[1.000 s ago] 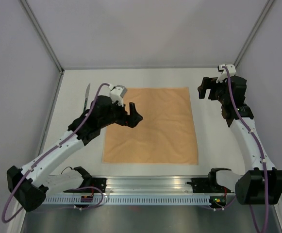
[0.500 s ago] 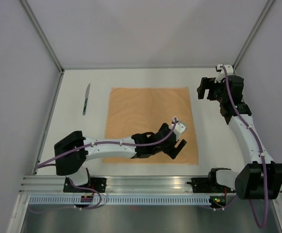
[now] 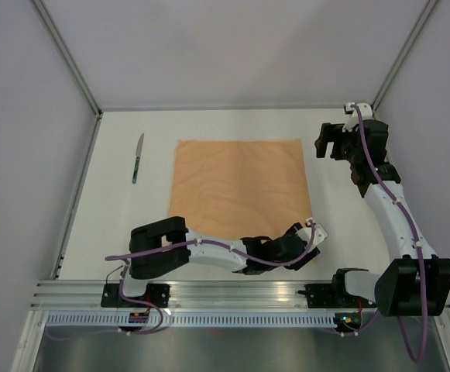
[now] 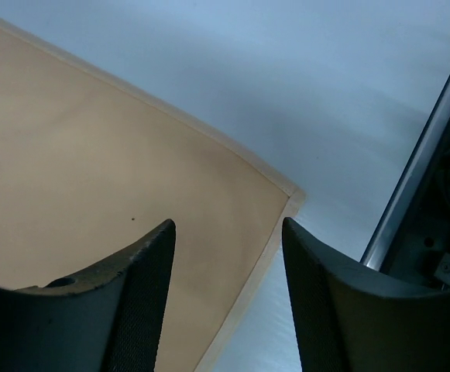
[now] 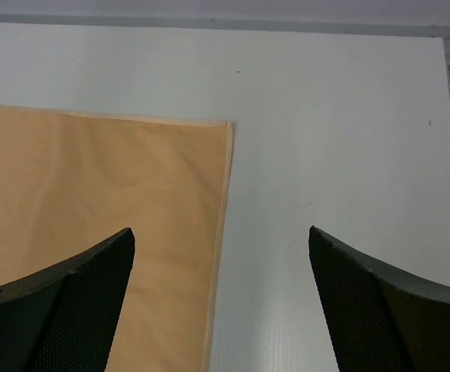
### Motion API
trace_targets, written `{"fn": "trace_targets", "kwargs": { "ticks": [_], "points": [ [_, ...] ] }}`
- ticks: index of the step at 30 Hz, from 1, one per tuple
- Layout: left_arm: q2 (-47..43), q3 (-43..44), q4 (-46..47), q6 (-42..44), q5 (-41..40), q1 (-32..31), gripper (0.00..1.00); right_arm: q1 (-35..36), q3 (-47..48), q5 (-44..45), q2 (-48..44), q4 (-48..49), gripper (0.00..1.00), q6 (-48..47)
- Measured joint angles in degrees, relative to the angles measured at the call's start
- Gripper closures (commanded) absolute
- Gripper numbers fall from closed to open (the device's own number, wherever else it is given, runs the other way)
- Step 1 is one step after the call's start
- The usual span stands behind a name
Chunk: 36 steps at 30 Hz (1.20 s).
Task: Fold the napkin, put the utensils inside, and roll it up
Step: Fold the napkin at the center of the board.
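The napkin (image 3: 240,190) lies flat and unfolded in the middle of the table, a light orange-tan square. A knife (image 3: 137,157), the one utensil in view, lies on the bare table to its left. My left arm reaches low along the near edge, and my left gripper (image 3: 300,256) hangs over the napkin's near right corner. In the left wrist view the left gripper (image 4: 228,222) is open, with the napkin (image 4: 93,155) hem running between its jaws. My right gripper (image 3: 325,143) is open beside the far right corner. Below the right gripper (image 5: 221,230), the napkin (image 5: 93,178) edge passes.
A metal rail (image 3: 240,293) runs along the near edge and shows close to the left fingers (image 4: 418,178). Grey walls close in the table at the left, back and right, with the right wall just beyond the right arm.
My left arm has swept from the napkin's far left side down across it to the near right corner, and its jaws have narrowed a good deal. The right arm has barely moved.
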Motion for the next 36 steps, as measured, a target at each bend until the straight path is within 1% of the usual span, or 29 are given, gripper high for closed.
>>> {"fn": "trace_targets", "kwargs": {
  "ticks": [8, 13, 22, 25, 26, 28, 29, 31, 32, 34, 36],
  "points": [
    [4.9, 1.1, 6.4, 2.1, 3.8, -0.6, 0.41, 0.0, 0.0, 0.6, 0.1, 0.0, 0.02, -0.1],
    [7.0, 1.6, 8.0, 2.1, 5.3, -1.0, 0.42, 0.0, 0.2, 0.6, 0.3, 0.0, 0.02, -0.1],
    [9.4, 2.2, 9.3, 2.2, 6.3, -1.1, 0.49, 0.0, 0.4, 0.7, 0.4, 0.0, 0.02, -0.4],
    [10.4, 2.3, 9.8, 2.2, 6.6, -1.1, 0.52, 0.0, 0.4, 0.7, 0.5, 0.0, 0.02, -0.4],
    [10.7, 2.3, 9.8, 2.2, 6.7, -1.1, 0.55, 0.0, 0.4, 0.7, 0.5, 0.0, 0.02, -0.4],
    [11.1, 2.4, 10.2, 2.2, 6.7, -1.1, 0.58, 0.0, 0.4, 0.8, 0.5, 0.0, 0.02, -0.4],
    [11.2, 2.4, 10.4, 2.2, 6.7, -1.1, 0.61, 0.0, 0.4, 0.7, 0.5, 0.0, 0.02, -0.4],
    [11.3, 2.4, 10.5, 2.2, 6.7, -1.1, 0.64, 0.0, 0.4, 0.8, 0.5, 0.0, 0.02, -0.5],
    [11.3, 2.4, 10.5, 2.2, 6.7, -1.1, 0.67, 0.0, 0.4, 0.8, 0.5, 0.0, 0.02, -0.5],
    [11.3, 2.4, 10.6, 2.2, 6.7, -1.1, 0.71, 0.0, 0.4, 0.7, 0.5, 0.0, 0.02, -0.5],
    [11.3, 2.4, 10.6, 2.1, 6.7, -1.1, 0.76, 0.0, 0.4, 0.8, 0.5, 0.0, 0.02, -0.5]
  ]
}}
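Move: The napkin's near right corner lies only about 2 cm back and 5 cm to the right of the left hand, some 6 cm below its half-open fingers. The napkin's middle is about 18 cm ahead and 18 cm left; the front rail runs some 9 cm back, with the right arm's base about 8 cm back and 16 cm right. From the idle right hand, that corner is roughly 29 cm back, 6 cm left and 23 cm below. The left hand sinks about 5 cm onto the napkin's near right corner, easing some 4 cm to the right and 2 cm back on the way while turning a little under 10 degrees clockwise, fingers still slanting down and mostly to the right. It then stays low over the corner as the fingers go on narrowing from just over half open to under a third, one tip on each side of the hem, the inner tip coming down on the cloth. ##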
